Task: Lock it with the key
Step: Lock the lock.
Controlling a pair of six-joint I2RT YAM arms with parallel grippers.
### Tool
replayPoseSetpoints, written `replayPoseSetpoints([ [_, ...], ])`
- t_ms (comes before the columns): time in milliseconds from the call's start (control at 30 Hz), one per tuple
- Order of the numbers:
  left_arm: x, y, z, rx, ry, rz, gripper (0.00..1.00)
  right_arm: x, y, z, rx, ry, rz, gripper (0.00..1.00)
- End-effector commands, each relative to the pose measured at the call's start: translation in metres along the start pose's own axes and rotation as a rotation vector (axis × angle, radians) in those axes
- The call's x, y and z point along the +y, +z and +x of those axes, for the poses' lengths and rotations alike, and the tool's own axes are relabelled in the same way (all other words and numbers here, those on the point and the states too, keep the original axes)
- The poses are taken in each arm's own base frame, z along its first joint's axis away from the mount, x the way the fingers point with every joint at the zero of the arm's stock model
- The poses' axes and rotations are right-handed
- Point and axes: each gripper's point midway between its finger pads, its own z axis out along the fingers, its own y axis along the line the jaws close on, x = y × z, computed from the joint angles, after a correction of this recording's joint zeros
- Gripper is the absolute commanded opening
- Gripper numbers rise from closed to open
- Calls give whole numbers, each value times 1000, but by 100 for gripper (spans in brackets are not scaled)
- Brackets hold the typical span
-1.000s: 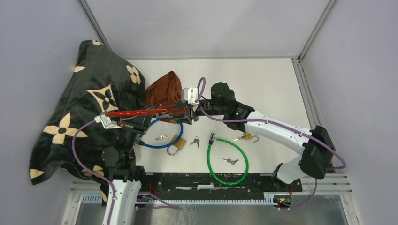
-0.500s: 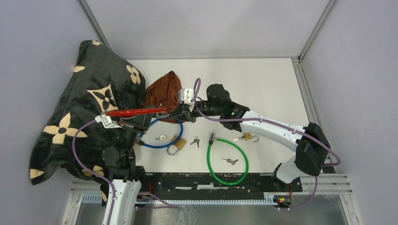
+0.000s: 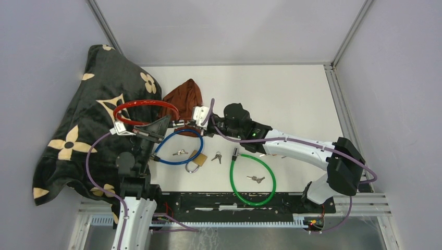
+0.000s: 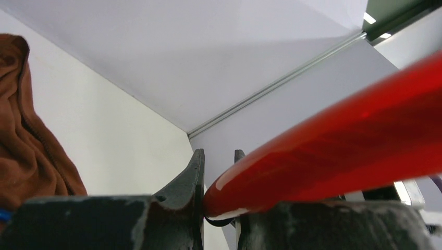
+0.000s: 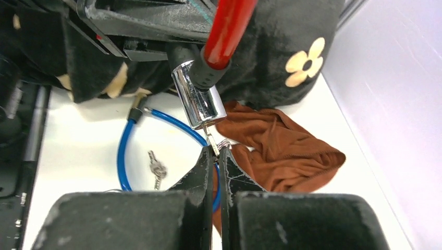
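Observation:
My left gripper (image 3: 158, 126) is shut on the red cable lock (image 3: 139, 107), which it holds raised over the table's left side. In the left wrist view the red cable (image 4: 339, 151) is wedged between the jaws of the left gripper (image 4: 219, 179). The lock's chrome barrel (image 5: 198, 102) hangs at the cable's end, with a small silver key (image 5: 211, 138) sticking out of it. My right gripper (image 5: 216, 151) is shut on that key; from above the right gripper (image 3: 188, 125) meets the barrel (image 3: 180, 124).
A blue cable lock (image 3: 180, 148), a brass padlock (image 3: 198, 158) and loose keys (image 3: 180, 152) lie below the grippers. A green cable lock (image 3: 254, 179) lies at front centre. A brown cloth (image 3: 182, 99) and a black flowered blanket (image 3: 88, 125) fill the left.
The right gripper moved left to the chrome barrel and shut on the key. The left gripper turned, so the red cable now shows as a loop instead of a flat line.

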Motion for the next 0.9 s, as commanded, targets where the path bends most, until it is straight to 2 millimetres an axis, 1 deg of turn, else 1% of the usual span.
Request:
replayPoseSetpoints([
  [0,14,1,15,83,-92,-95,2,-11,1,-37,-101,-202,91,0],
  [67,20,0,20,107,-107,-123,2,-10,-1,-37,-115,-256,100,0],
  [167,26,0,23,114,-137,-147,2,-4,-4,-39,-162,-350,84,0],
  [233,26,0,22,111,-141,-147,2,-2,-2,-36,-157,-383,74,0],
  [300,21,0,19,101,-119,-133,2,0,-1,-29,-131,-404,60,4],
  [367,12,1,11,74,-62,-98,2,1,-3,-25,-119,-413,53,11],
  [467,-6,2,3,43,-20,-26,2,4,-7,-12,-63,-432,31,30],
  [633,-12,0,0,27,-13,7,2,3,-22,-8,-1,-437,13,56],
  [700,-13,0,0,25,-10,12,2,2,-27,-8,13,-421,23,64],
  [800,-10,0,1,27,-15,9,2,-1,-27,-10,20,-385,35,71],
  [867,-10,0,1,28,-18,10,2,-1,-23,-12,18,-367,35,71],
])
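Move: The right fingers already pinch the key in the red cable lock; the lock barrel lies about 4 cm to their left, roughly level. The brown cloth lies some 12 cm ahead and 5 cm left, the blue cable's ring about 4 cm back and 6 cm left, and the padlock 8 cm back and 1 cm right, all roughly 22 cm below. The left hand still holds the lock, with the key about 7 cm to its right, at about the same reach and height. Still pinching the key, the right hand rolls it, forward side rising, about 15 degrees, while both hands sink some 3 cm and the left hand, keeping its grip on the lock, tips about 10 degrees downward. The right fingers then open wide, let go of the key and back off to the right, rising; the left hand eases up about a centimetre. ##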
